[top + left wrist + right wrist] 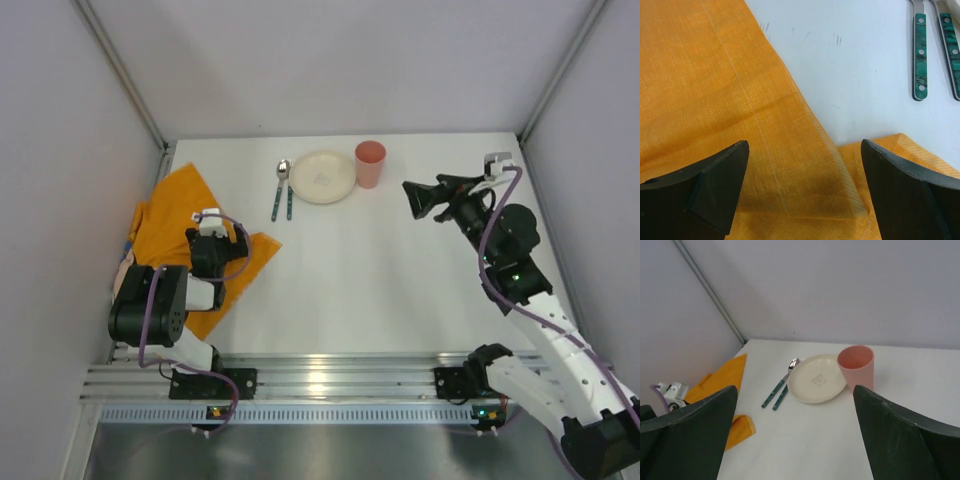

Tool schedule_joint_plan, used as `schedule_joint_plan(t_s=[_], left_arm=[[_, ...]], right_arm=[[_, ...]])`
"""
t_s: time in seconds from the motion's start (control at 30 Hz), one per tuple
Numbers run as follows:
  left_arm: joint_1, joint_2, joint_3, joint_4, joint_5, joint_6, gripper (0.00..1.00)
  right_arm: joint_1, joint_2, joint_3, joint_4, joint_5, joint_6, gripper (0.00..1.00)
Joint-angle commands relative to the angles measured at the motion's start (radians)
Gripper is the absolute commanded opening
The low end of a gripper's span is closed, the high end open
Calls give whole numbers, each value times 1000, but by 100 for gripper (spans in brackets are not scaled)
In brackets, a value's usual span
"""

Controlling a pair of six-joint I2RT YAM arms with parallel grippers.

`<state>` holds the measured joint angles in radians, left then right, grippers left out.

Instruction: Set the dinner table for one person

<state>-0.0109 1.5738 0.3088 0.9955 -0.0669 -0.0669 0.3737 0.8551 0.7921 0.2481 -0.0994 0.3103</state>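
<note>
The white dinner table (pixel 380 280) carries a cream plate (pixel 322 177), a pink cup (pixel 370 163) to its right, and a spoon (pixel 280 185) and a fork (pixel 290 203) with green handles to its left. A rumpled orange placemat (pixel 165 215) lies at the left edge. My left gripper (pixel 212 222) hangs open just over the placemat (pixel 715 90), its jaws either side of a folded-over edge (pixel 840 165), holding nothing. My right gripper (pixel 418 198) is open and empty, raised above the right side and facing the plate (pixel 816 378) and cup (pixel 856 365).
Grey walls with metal posts close in the table on three sides. The green cutlery handles (pixel 920 55) lie just beyond the placemat's far corner in the left wrist view. The placemat's left part hangs over the table's left edge (pixel 130 250).
</note>
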Motion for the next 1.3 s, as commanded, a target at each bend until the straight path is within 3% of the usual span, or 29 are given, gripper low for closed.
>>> schedule_joint_plan(t_s=[0.0, 0.2, 0.37, 0.47, 0.5, 0.57, 0.6, 0.63, 0.7, 0.73, 0.77, 0.8, 0.87, 1.03, 1.27], left_arm=[[3, -5, 9, 94, 18, 13, 99], [5, -3, 12, 88, 26, 16, 99], [3, -17, 19, 87, 36, 25, 99], [-24, -118, 128, -198, -31, 46, 99], [-24, -177, 259, -447, -92, 35, 99], [-21, -208, 416, -658, -204, -54, 99], [-17, -202, 566, -770, -264, -179, 99], [5, -187, 635, -914, -134, -182, 99], [51, -92, 871, -1123, -45, -215, 99], [49, -48, 953, -1225, -62, -217, 98], [42, 24, 1028, -1437, -111, -253, 95], [16, 35, 1073, -1480, -161, -258, 91], [-29, 5, 1038, -1502, -241, -240, 91], [-148, -90, 889, -1595, -263, -275, 93], [-245, -195, 767, -1775, -191, -387, 97]], right_arm=[[-13, 7, -42, -228, -31, 205, 100], [-13, 61, 1, -420, -184, 251, 100], [5, 94, 21, -545, -171, 248, 100], [13, 94, 47, -622, -91, 191, 100], [13, 96, 53, -660, -56, 182, 100], [8, 136, 94, -736, 39, 205, 100], [-19, 162, 108, -778, 12, 197, 100], [-42, 191, 127, -793, -37, 191, 100], [-111, 275, 122, -802, -198, 222, 100], [-131, 297, 102, -800, -238, 231, 100], [-146, 315, 89, -787, -300, 242, 100], [-166, 314, 76, -759, -312, 246, 100], [-173, 296, 67, -751, -300, 237, 100], [-177, 283, 75, -765, -292, 199, 100], [-179, 265, 24, -767, -292, 208, 100]])
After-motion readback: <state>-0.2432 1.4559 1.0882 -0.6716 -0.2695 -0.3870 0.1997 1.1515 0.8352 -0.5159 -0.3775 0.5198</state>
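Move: The open left hand hovers just above the orange napkin, whose middle is about 5 cm to its left and 4 cm back, some 5 cm below; the napkin's right corner lies roughly 18 cm to its right and 2 cm back. From this hand, the spoon is about 15 cm ahead and 17 cm right, the fork 15 cm ahead and 21 cm right. From the raised right hand, the corner is some 42 cm left, 6 cm ahead and 34 cm below. The left hand lifts clear of the napkin, up some 23 cm and forward 11, then swings back down and back to the right with its fingers tipping about 40 degrees steeper, ending above the napkin's right part, about 5 cm higher, 5 cm nearer the base and 5 cm right of its start, fingers wide open. Meanwhile the right hand sinks about 22 cm over bare table, drawing back some 4 cm as its wrist pitches over 60 degrees to point the open fingers down, then settles empty and well short of the napkin. ##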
